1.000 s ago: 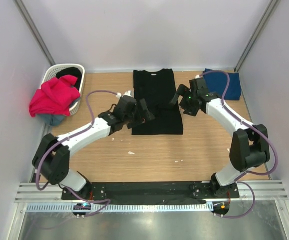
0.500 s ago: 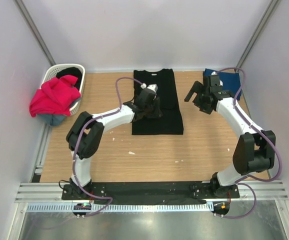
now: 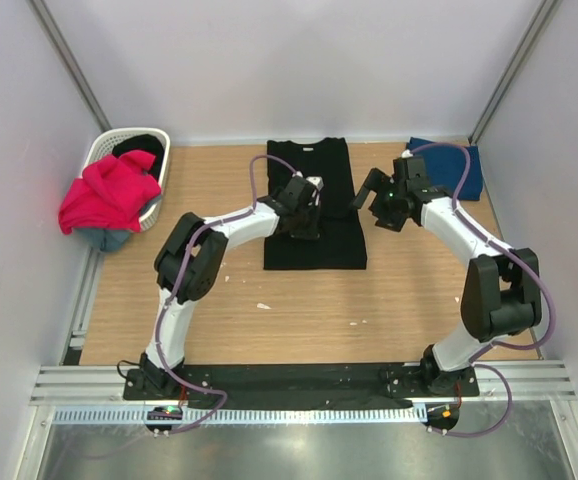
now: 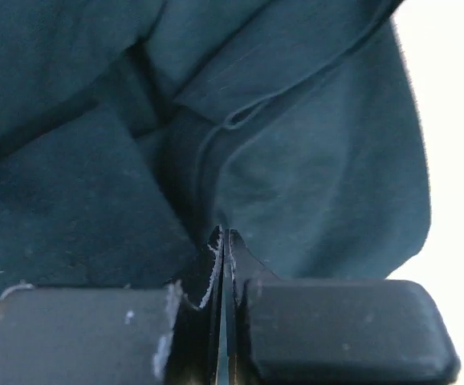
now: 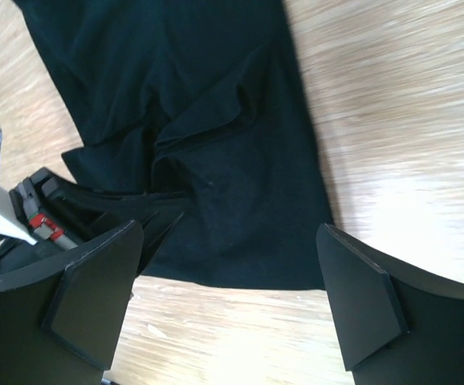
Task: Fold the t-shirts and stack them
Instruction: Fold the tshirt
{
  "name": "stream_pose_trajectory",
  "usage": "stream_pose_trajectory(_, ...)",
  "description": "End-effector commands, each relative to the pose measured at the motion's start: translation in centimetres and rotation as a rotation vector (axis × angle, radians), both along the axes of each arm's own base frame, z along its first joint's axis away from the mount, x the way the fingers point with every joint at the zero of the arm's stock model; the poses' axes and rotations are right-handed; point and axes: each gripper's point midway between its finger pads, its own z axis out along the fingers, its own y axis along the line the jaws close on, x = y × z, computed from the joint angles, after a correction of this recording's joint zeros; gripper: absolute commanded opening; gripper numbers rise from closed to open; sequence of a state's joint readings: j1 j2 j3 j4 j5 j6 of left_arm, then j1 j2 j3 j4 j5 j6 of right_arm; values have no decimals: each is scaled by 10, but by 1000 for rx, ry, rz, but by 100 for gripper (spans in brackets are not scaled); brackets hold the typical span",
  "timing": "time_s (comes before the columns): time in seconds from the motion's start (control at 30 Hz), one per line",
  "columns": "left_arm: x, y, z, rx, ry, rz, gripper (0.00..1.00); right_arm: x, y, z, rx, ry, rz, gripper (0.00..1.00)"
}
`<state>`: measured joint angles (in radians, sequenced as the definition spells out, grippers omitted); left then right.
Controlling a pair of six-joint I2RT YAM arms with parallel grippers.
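A black t-shirt (image 3: 331, 248) lies folded into a long strip at the back middle of the wooden table (image 3: 299, 310). My left gripper (image 3: 306, 222) rests on its middle, shut on a pinch of the black cloth (image 4: 312, 160). Creases run in to its tips (image 4: 224, 237). My right gripper (image 3: 366, 195) hovers open at the shirt's right edge, with the shirt's lower part (image 5: 216, 80) and bare wood between its fingers (image 5: 95, 297). A navy blue t-shirt (image 3: 464, 168) lies folded at the back right. A magenta-red t-shirt (image 3: 109, 192) hangs over the basket.
A white lattice laundry basket (image 3: 97, 152) stands at the back left against the wall, with dark cloth inside it. Booth walls close in the table on three sides. Small white scraps (image 3: 263, 305) lie on the wood in front of the shirt.
My left gripper moved from the shirt's left edge onto its middle and shut on the cloth. The right gripper swung out toward the navy shirt, then came back to the black shirt's right edge.
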<state>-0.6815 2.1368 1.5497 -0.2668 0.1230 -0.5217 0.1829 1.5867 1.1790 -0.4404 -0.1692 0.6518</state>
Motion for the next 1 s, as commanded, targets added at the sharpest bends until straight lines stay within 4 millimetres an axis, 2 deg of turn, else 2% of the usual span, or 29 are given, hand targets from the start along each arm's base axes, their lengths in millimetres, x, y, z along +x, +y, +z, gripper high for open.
stream_pose_trajectory(0.0, 16, 8, 8, 53, -53, -12, 0, 9, 17, -2, 49, -28, 19, 95)
stream_pose_trajectory(0.03, 19, 13, 0, 78, -43, -9, 0, 9, 19, -10, 48, -10, 23, 95)
stream_pose_trajectory(0.17, 41, 22, 10, 109, -95, 4, 0, 7, 18, -24, 22, 23, 19, 99)
stream_pose_trajectory(0.33, 63, 32, 27, 122, -159, 26, 1, 6, 23, -35, 14, 35, 27, 100)
stream_pose_trajectory(0.43, 73, 30, 27, 126, -178, 18, 1, 4, 27, -45, 31, 64, 34, 100)
stream_pose_trajectory(0.53, 84, 23, 20, 140, -200, -12, 1, 5, 28, -53, 33, 80, 30, 100)
stream_pose_trajectory(0.57, 86, 22, 9, 155, -191, -24, 1, 5, 28, -53, 33, 80, 29, 100)
stream_pose_trajectory(0.6, 93, 19, 17, 153, -221, -34, 1, 5, 28, -52, 32, 77, 28, 100)
stream_pose_trajectory(0.67, 98, 17, 22, 155, -243, -44, 3, 5, 27, -51, 26, 73, 28, 99)
stream_pose_trajectory(0.7, 103, 21, 27, 176, -267, -29, 4, 5, 27, -50, 26, 70, 28, 100)
stream_pose_trajectory(0.8, 110, 28, 53, 209, -335, -34, 19, 5, 26, -47, 10, 57, 41, 100)
stream_pose_trajectory(0.83, 111, 32, 77, 203, -370, -30, 43, 7, 25, -45, 1, 48, 42, 100)
stream_pose_trajectory(0.87, 108, 37, 86, 201, -378, -26, 54, 6, 23, -46, -16, 48, 52, 100)
stream_pose_trajectory(0.9, 106, 41, 98, 195, -391, -20, 61, 7, 22, -46, -30, 45, 55, 100)
stream_pose_trajectory(0.93, 102, 49, 130, 173, -429, 4, 70, 11, 23, -41, -37, 36, 63, 99)
stream_pose_trajectory(0.97, 96, 57, 135, 171, -421, 25, 73, 13, 23, -44, -48, 43, 67, 100)
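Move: The left hand's shut fingers are down on the middle of the black t-shirt, with its crossways ridge of cloth some 4 cm ahead and about 1 cm to the right; the collar is roughly 20 cm ahead, level sideways. From the right hand, open and about 11 cm above the cloth, the shirt's near right corner lies some 8 cm back, level sideways; the folded navy shirt stands about 16 cm ahead and 18 cm to the right. Forward over the t-shirt, the left hand sweeps its shut fingertips some 9 cm towards the collar, drifting left, starting on the cloth; then it opens wide while rising, fingers tilting up and forward about 15 degrees. Meanwhile the right hand sinks about 6 cm with a small shift left, wide open, towards the shirt's right side, then holds there. ##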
